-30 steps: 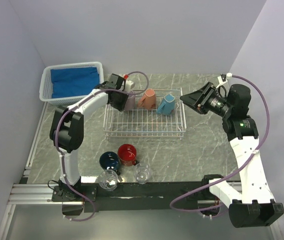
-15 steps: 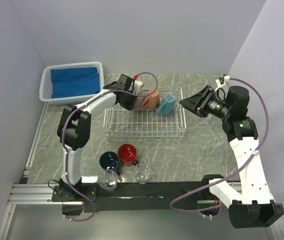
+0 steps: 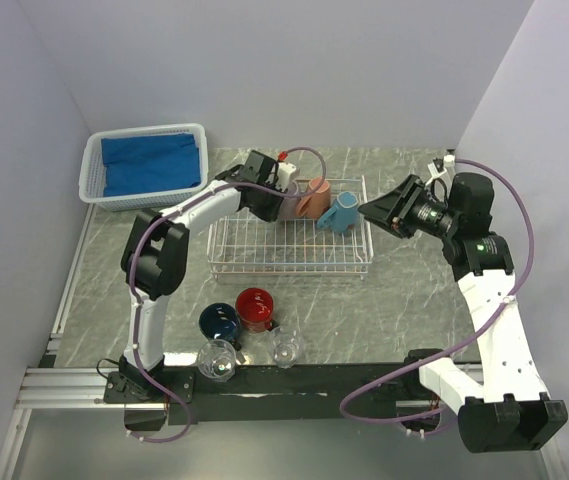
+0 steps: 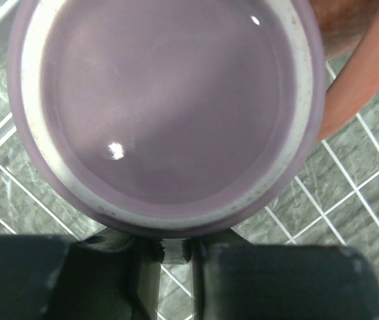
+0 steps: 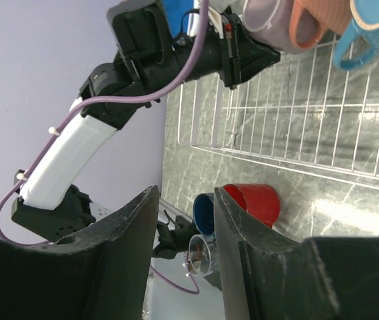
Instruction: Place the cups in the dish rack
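Observation:
My left gripper (image 3: 267, 196) is shut on the mauve mug (image 3: 289, 206) and holds it at the back of the white wire dish rack (image 3: 289, 262), touching the salmon-orange mug (image 3: 314, 196). In the left wrist view the mauve mug's base (image 4: 166, 107) fills the frame above my gripper (image 4: 176, 250). The light-blue mug (image 3: 342, 212) lies in the rack to the right. My right gripper (image 3: 374, 208) is open and empty beside the rack's right end. The navy cup (image 3: 219, 322), red cup (image 3: 255, 307) and two clear glasses (image 3: 217, 357) (image 3: 286, 345) stand near the front edge.
A white plastic basket (image 3: 94, 160) with blue cloth (image 3: 149, 162) stands at the back left. The right wrist view shows the rack (image 5: 296, 120), the red cup (image 5: 256, 200), the navy cup (image 5: 204, 213) and one glass (image 5: 202, 257) between its fingers (image 5: 129, 253).
My left gripper has carried the mauve mug to the right along the rack's back until it meets the salmon-orange mug. My right gripper has shifted slightly left and down.

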You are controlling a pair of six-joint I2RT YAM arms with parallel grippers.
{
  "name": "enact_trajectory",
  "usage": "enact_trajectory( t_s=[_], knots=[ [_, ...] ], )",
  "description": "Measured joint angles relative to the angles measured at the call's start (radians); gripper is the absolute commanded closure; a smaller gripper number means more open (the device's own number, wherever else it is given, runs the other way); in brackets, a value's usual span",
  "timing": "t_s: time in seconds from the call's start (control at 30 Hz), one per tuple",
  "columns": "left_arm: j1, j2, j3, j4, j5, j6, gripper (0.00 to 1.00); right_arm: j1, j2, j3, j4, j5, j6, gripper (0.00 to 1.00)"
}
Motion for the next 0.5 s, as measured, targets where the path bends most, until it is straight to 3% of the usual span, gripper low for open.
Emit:
enact_trajectory(
  t_s=[0.07,0.1,0.2,0.3,0.5],
  knots=[
    [-0.003,0.000,0.002,-0.005,0.000,0.007,0.49,0.000,0.003,-0.004,-0.005,0.000,0.000,0.53],
    [-0.003,0.000,0.002,-0.014,0.001,0.009,0.34,0.000,0.005,-0.005,-0.005,0.000,0.000,0.53],
    [-0.005,0.000,-0.003,-0.030,-0.002,0.017,0.09,0.000,0.005,-0.010,-0.004,0.000,-0.003,0.52],
    [-0.005,0.000,-0.010,-0.035,-0.016,0.020,0.02,0.000,0.006,-0.017,-0.012,0.003,-0.008,0.51],
    [0.000,-0.032,-0.010,-0.071,-0.017,0.015,0.01,0.005,0.023,-0.013,-0.073,0.021,-0.057,0.48]
  ],
)
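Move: The mauve cup stands base-up in the dish rack, its handle still between the left fingers; its middle is some 4 cm ahead of and 4 cm to the right of the left hand, about level with it. The orange cup is about 5 cm ahead and 9 cm right, the light-blue cup roughly 2 cm ahead and 15 cm right. From the idle right hand the mauve cup lies about 19 cm ahead, 14 cm left and 24 cm below. The left fingers let go of the mauve cup's handle, spreading from a pinch to wide open. Meanwhile the left hand eases back and to its left by a bit over 1 cm each, away from the cup, dipping about 1 cm before starting to rise. The right hand, empty and well clear, sinks about 2.5 cm. ##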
